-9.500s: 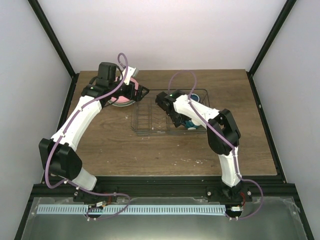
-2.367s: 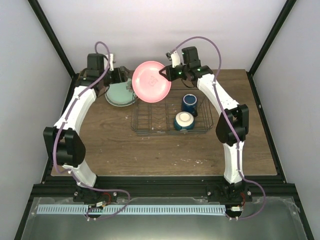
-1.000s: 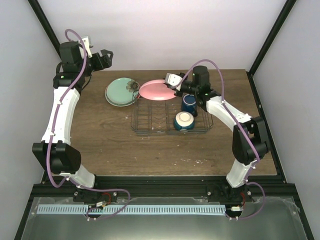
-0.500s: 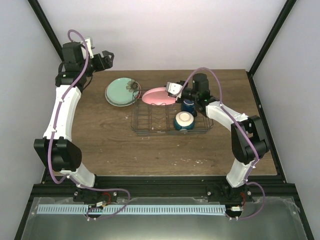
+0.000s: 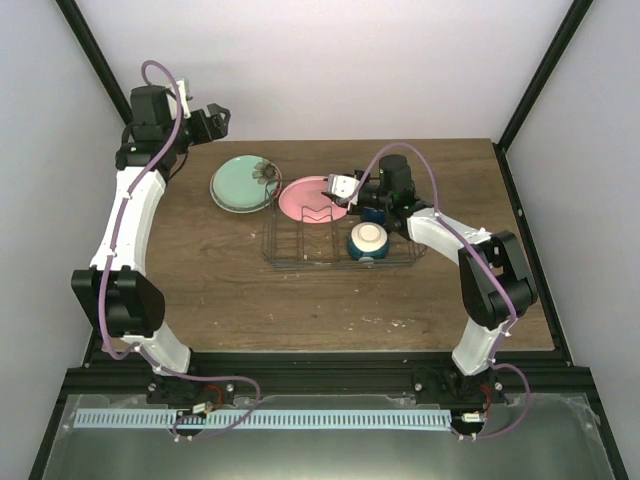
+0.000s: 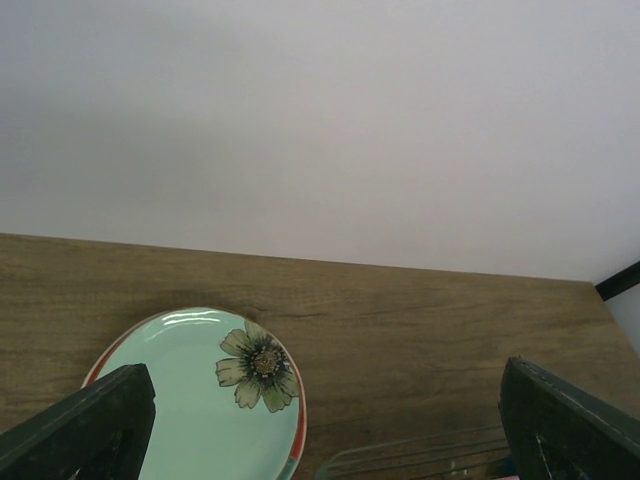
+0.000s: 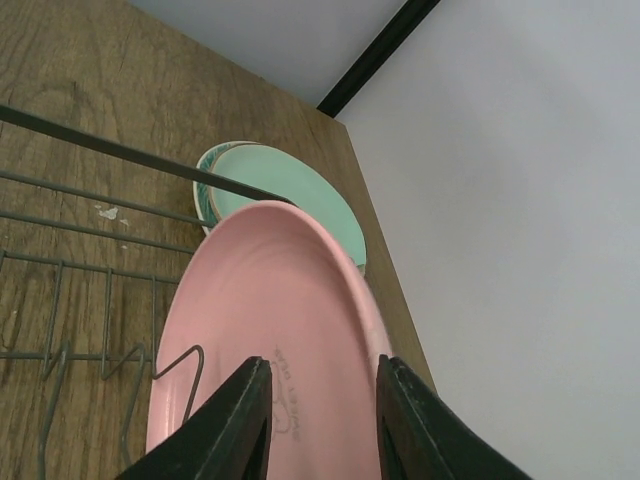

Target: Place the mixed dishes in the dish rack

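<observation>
The pink plate [image 5: 312, 197] leans tilted in the far left part of the dish rack [image 5: 300, 250], its lower edge among the wire prongs [image 7: 180, 365]. My right gripper [image 5: 338, 186] is at the plate's right rim. In the right wrist view its jaws [image 7: 320, 385] stand slightly apart on either side of the pink plate [image 7: 270, 300], so it is open. The cream bowl [image 5: 368, 240] lies in the rack. My right wrist hides the dark blue mug. The mint-green plate [image 5: 240, 185] lies on the table on a red-rimmed plate [image 6: 297, 440]. My left gripper [image 5: 215, 115] hangs open and empty high above it.
The wire rack [image 7: 100, 270] has free slots on its left and near side. The table's back edge [image 6: 400, 270] meets the pale wall just beyond the stacked plates. Black frame posts [image 5: 530, 90] rise at the far corners.
My right arm has lowered the pink plate from above the rack's far edge into the rack, and its jaws have parted a little. The left arm has moved up and toward the far left corner.
</observation>
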`<state>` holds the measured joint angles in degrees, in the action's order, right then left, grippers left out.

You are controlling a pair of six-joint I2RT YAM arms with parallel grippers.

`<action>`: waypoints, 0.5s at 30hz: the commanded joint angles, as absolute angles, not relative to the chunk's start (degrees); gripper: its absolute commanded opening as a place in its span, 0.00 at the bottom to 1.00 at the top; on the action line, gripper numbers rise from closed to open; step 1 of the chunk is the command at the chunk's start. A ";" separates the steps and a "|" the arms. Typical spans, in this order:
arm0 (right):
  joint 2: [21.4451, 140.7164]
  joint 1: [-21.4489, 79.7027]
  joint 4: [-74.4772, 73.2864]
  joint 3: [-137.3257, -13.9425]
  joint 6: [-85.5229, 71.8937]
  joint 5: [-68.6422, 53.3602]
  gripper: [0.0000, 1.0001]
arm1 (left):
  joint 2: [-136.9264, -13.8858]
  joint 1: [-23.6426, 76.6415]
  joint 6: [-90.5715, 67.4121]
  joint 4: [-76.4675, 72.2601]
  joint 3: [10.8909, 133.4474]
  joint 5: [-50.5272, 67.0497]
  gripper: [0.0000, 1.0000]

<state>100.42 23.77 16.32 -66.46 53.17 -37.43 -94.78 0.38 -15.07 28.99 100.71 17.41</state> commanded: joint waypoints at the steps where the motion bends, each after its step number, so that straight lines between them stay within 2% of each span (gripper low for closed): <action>1: 99.18 24.30 15.91 -67.33 53.79 -37.18 0.33 | -96.67 0.18 -13.26 30.23 101.61 16.49 0.95; 9: 93.61 24.61 6.18 -70.52 48.03 -32.77 0.35 | -101.59 -1.22 -13.32 34.05 101.30 13.49 0.96; 15: 88.36 24.61 6.79 -69.49 36.17 -26.73 0.54 | -105.81 -3.25 -11.62 34.68 102.25 12.28 1.00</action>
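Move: Already loosened, the right hand's fingers straddle the upper right rim of the pink plate in the dish rack, whose middle lies about 5 cm left, 2 cm back and 6 cm below. The blue mug is some 12 cm right and 3 cm back, the stacked bowls 10 cm right and 10 cm back, both about 10 cm below. From the left hand the green plate lies almost straight below, about 30 cm down; the pink plate is 22 cm right, 10 cm back and 24 cm below. Opening its fingers further, the right hand comes free of the pink plate's rim, easing back and to the right by 1–2 cm and then climbing about 4 cm. Meanwhile the empty left hand speeds up downwards, about 10 cm towards the green plate, drifting some 3 cm left and a little forward as its wide-open fingers tip down by roughly 15 degrees. ##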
